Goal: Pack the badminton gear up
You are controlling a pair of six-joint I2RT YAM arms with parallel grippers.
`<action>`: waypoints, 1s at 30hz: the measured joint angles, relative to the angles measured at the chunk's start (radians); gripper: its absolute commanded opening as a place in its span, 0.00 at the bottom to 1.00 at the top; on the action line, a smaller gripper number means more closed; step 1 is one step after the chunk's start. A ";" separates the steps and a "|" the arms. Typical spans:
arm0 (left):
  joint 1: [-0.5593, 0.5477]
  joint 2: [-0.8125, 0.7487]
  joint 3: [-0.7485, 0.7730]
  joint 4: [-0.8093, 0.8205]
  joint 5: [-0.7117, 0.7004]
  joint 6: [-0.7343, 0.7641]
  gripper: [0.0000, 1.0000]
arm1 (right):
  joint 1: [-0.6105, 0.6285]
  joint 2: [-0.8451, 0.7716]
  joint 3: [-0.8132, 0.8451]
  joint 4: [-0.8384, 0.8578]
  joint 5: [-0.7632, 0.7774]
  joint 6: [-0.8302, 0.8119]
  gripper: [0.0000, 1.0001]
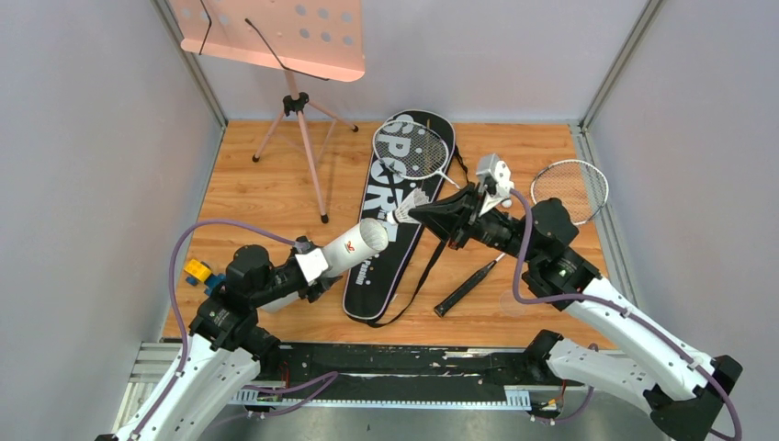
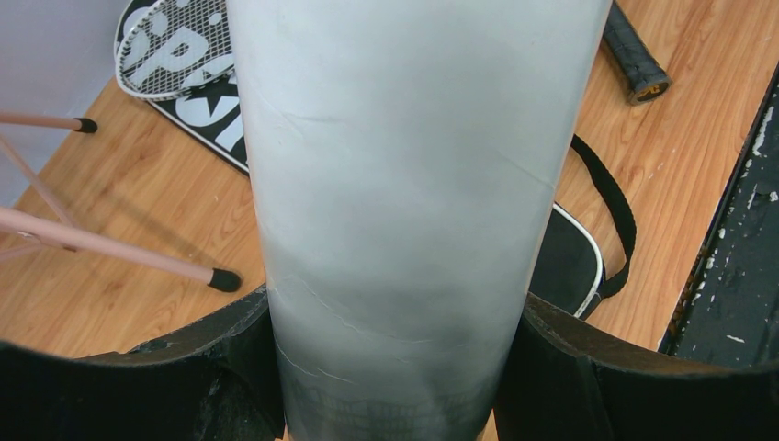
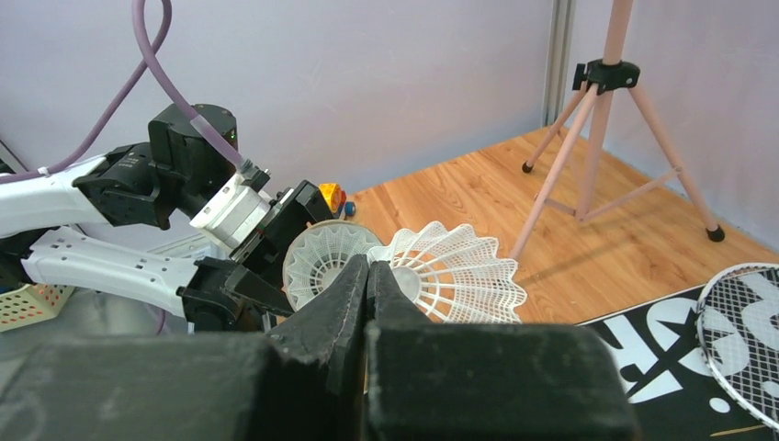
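My left gripper (image 1: 312,266) is shut on the long white tube (image 1: 354,246), its fingers pressed to both sides of the tube (image 2: 404,184). The tube's open mouth (image 1: 375,237) faces the right gripper, and a white shuttlecock (image 3: 326,266) sits in it. My right gripper (image 1: 413,213) is shut on the skirt rim of another white shuttlecock (image 3: 455,271), held just in front of the tube's mouth. The black SPORT bag (image 1: 404,175) lies flat with one silver racket (image 1: 413,149) on its far end. A second racket (image 1: 570,188) lies to the right, its black handle (image 1: 468,287) near the front.
A pink perforated music stand (image 1: 276,37) stands at the back left, its tripod legs (image 3: 597,119) spread on the wooden floor. A small yellow and blue toy (image 1: 197,272) sits at the left edge. The bag's black strap (image 2: 615,211) trails toward the front rail.
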 measured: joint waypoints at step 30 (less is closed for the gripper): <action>0.000 -0.003 0.000 0.000 -0.007 0.000 0.63 | 0.161 0.142 0.058 -0.068 0.132 0.054 0.64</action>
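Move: The mouth of the tube, steadied in my left hand, lies about 9 cm to the left of my right hand, 2 cm nearer my base and 7 cm below. Some 31 cm below that hand lie the racket bag's middle, 18 cm ahead and 2 cm left, and the black racket grip, about level and 12 cm to the right. From my left hand the tube mouth is about 5 cm ahead, 11 cm right and 6 cm up. I carry the shuttlecock, still pinched by its skirt in my right fingers, cork first to the left and down into the tube mouth, roughly 6 cm left and 5 cm down. Then I spread the fingers to let go and draw back about 2 cm right and 2 cm up, while my left hand keeps the tube still. ##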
